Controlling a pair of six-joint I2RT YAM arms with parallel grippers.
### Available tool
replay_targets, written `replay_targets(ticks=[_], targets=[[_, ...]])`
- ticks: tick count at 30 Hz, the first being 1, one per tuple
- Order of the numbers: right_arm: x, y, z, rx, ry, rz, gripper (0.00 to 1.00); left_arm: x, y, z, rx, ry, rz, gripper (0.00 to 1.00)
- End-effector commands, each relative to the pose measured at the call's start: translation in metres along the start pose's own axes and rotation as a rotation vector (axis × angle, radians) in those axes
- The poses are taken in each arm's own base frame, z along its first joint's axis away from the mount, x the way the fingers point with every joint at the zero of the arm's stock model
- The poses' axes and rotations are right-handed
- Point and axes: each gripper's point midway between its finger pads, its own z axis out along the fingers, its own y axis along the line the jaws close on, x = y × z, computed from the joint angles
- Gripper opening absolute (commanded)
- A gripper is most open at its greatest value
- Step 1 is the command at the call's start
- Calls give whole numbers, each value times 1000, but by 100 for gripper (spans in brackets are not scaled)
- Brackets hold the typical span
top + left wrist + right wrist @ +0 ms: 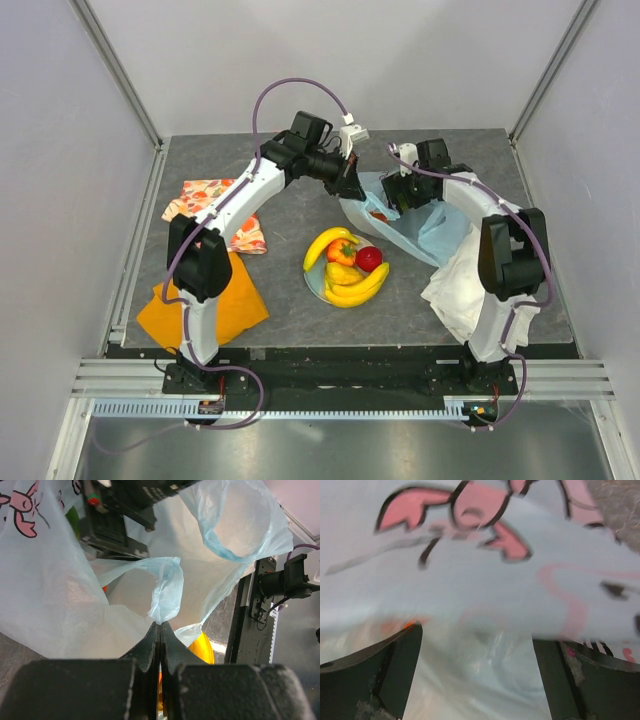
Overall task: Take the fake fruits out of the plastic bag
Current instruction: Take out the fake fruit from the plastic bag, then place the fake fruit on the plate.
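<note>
The light-blue plastic bag point(415, 228) lies at the right of the mat, its mouth held up. My left gripper point(352, 186) is shut on a bunched strip of the bag's rim point(161, 611). My right gripper point(400, 194) stands open at the mouth, bag film with the pink print point(470, 515) filling the space between its fingers point(395, 665). A small red fruit point(378, 215) shows inside the bag. Two bananas point(355, 288), a red fruit point(369, 258) and a yellow-orange fruit point(342, 250) lie on a plate point(313, 283) in the middle. A yellow fruit point(202, 650) shows below the bag.
An orange cloth point(215, 305) and a fruit-patterned cloth point(205, 198) lie at the left. A white cloth point(462, 282) is under the right arm. Grey walls and metal rails enclose the mat on three sides.
</note>
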Motion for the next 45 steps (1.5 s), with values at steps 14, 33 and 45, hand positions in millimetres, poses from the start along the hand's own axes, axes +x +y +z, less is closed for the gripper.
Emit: replay_targets(ticks=[14, 33, 45], targets=[[-81, -33, 54, 89, -178, 89, 78, -7, -4, 4, 34, -17, 1, 2], [-18, 73, -180, -189, -229, -339, 66, -85, 33, -49, -220, -200, 75, 68], [-40, 247, -176, -471, -157, -1021, 63, -81, -31, -233, -603, -405, 157, 82]])
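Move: The green fruit lies in the bag about 8 cm ahead of the open right hand, 2 cm to its left and 5 cm lower. The plate of fruit is roughly 17 cm back and 12 cm left of that hand, 7 cm below, its red fruit nearest at 13 cm back and 6 cm left. The left hand is shut on the bag rim; from it the green fruit is some 8 cm ahead, 8 cm right and 17 cm below. While the left hand keeps the rim pinched, the right slides about 8 cm forward and a little down inside the bag, closes around the green fruit, then lifts it some 25 cm up and back out, swinging left towards the plate and turning counter-clockwise. The left hand carries the rim a few centimetres forward, opens wide to let go of it, and pulls away up and to the left. ##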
